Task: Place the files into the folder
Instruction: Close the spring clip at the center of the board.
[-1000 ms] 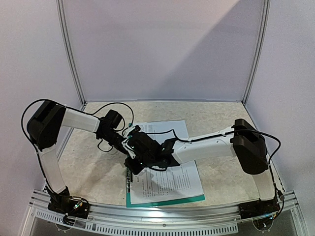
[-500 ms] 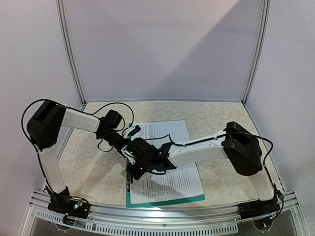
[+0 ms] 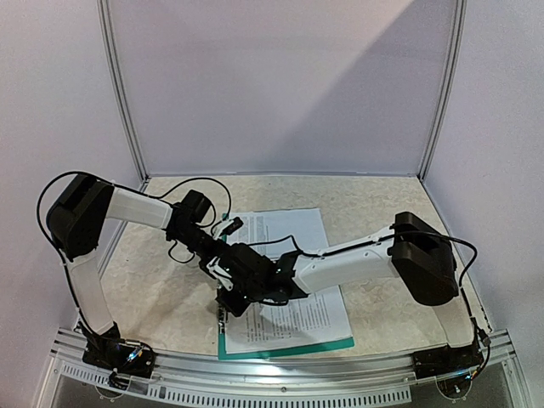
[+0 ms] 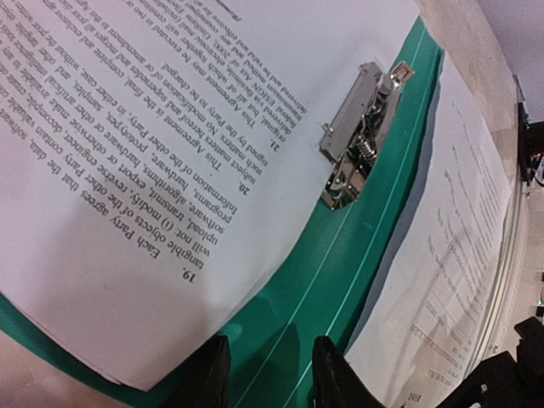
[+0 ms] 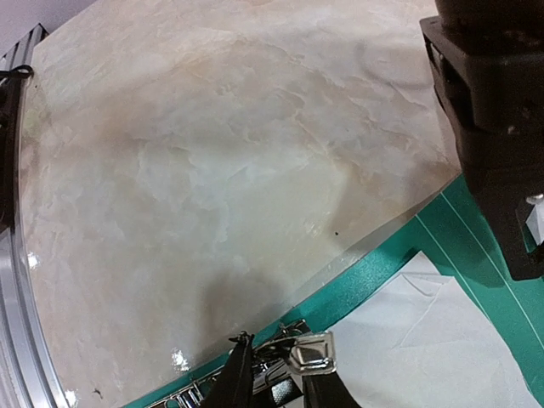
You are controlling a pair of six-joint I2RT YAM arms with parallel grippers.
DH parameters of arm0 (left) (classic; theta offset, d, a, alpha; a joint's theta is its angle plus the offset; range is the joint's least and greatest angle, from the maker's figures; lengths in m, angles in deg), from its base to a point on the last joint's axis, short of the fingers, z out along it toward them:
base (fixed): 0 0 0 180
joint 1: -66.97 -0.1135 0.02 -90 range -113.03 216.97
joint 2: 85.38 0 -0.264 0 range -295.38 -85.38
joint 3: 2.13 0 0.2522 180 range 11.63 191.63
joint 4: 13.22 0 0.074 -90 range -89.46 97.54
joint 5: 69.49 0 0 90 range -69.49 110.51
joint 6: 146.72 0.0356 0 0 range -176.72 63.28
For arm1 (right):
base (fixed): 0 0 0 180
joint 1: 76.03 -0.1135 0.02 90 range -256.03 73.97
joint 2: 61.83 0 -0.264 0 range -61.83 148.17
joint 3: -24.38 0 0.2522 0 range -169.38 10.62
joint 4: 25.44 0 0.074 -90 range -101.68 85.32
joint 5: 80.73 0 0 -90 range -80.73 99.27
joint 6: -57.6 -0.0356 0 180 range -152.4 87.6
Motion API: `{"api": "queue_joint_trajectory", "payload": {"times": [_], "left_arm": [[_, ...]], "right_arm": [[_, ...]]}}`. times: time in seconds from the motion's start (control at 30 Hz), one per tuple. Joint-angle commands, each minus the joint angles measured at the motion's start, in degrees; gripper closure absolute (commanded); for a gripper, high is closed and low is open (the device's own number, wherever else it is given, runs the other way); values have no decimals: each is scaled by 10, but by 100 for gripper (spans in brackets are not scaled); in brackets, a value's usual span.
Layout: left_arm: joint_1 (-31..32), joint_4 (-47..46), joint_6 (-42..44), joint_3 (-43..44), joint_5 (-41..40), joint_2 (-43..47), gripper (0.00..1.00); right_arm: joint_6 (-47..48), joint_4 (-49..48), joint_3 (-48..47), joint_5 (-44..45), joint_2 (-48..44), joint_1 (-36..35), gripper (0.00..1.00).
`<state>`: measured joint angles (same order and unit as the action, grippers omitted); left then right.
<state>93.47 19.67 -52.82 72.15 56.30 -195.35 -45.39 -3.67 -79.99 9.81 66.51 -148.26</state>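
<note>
The teal-green folder (image 3: pixel 289 347) lies open on the table with the files (image 3: pixel 297 319), white printed sheets, on it. My left gripper (image 3: pixel 217 246) is at the folder's far left part. In the left wrist view it (image 4: pixel 270 374) stands open, its tips down at the bare teal folder (image 4: pixel 340 255) between a printed sheet (image 4: pixel 170 127) and another sheet (image 4: pixel 442 246), below the metal clip (image 4: pixel 361 136). My right gripper (image 3: pixel 229 297) reaches across to the folder's left edge. In its own view it (image 5: pixel 280 387) is part open around the metal clip's lever (image 5: pixel 313 353), beside a sheet (image 5: pixel 425 340).
The marbled table top (image 5: pixel 212 153) spreads left of the folder (image 5: pixel 374 280). The left arm's black wrist (image 5: pixel 493 127) hangs close by the right gripper. A metal rail (image 3: pixel 280 374) runs along the near edge, and walls enclose the back and sides.
The right gripper has slid nearer along the folder's left edge and its jaws have narrowed onto the clip. The left arm has stayed put.
</note>
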Motion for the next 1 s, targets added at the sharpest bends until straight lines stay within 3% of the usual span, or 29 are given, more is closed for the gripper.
{"api": "queue_joint_trajectory", "payload": {"times": [0.0,0.97], "left_arm": [[1,25,6,0,-13,-25,64],[3,29,9,2,-11,-28,64]], "right_arm": [[11,8,24,-9,-34,-18,80],[109,26,42,76,-69,-72,56]]}}
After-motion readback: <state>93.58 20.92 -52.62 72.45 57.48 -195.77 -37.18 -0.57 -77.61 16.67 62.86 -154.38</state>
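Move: The raised lever of the left-edge spring clip is already at the right fingertips. The clip's middle lies about 2 cm back of the right hand, level sideways and some 2 cm below. The near sheets' middle is about 14 cm right and 3 cm back of that hand; the spine clip is roughly 10 cm ahead and 11 cm right, both some 3 cm lower. From the left hand, the left-edge clip is about 13 cm back. Draw the right gripper back about 4 cm along the left-edge clip, bearing on its lever to fold it towards the robot, then ease up about 1.5 cm near the end. Let the fingers open steadily as it goes, the wrist turning some 10 degrees. Keep the left fingers low at the folder's spine. ##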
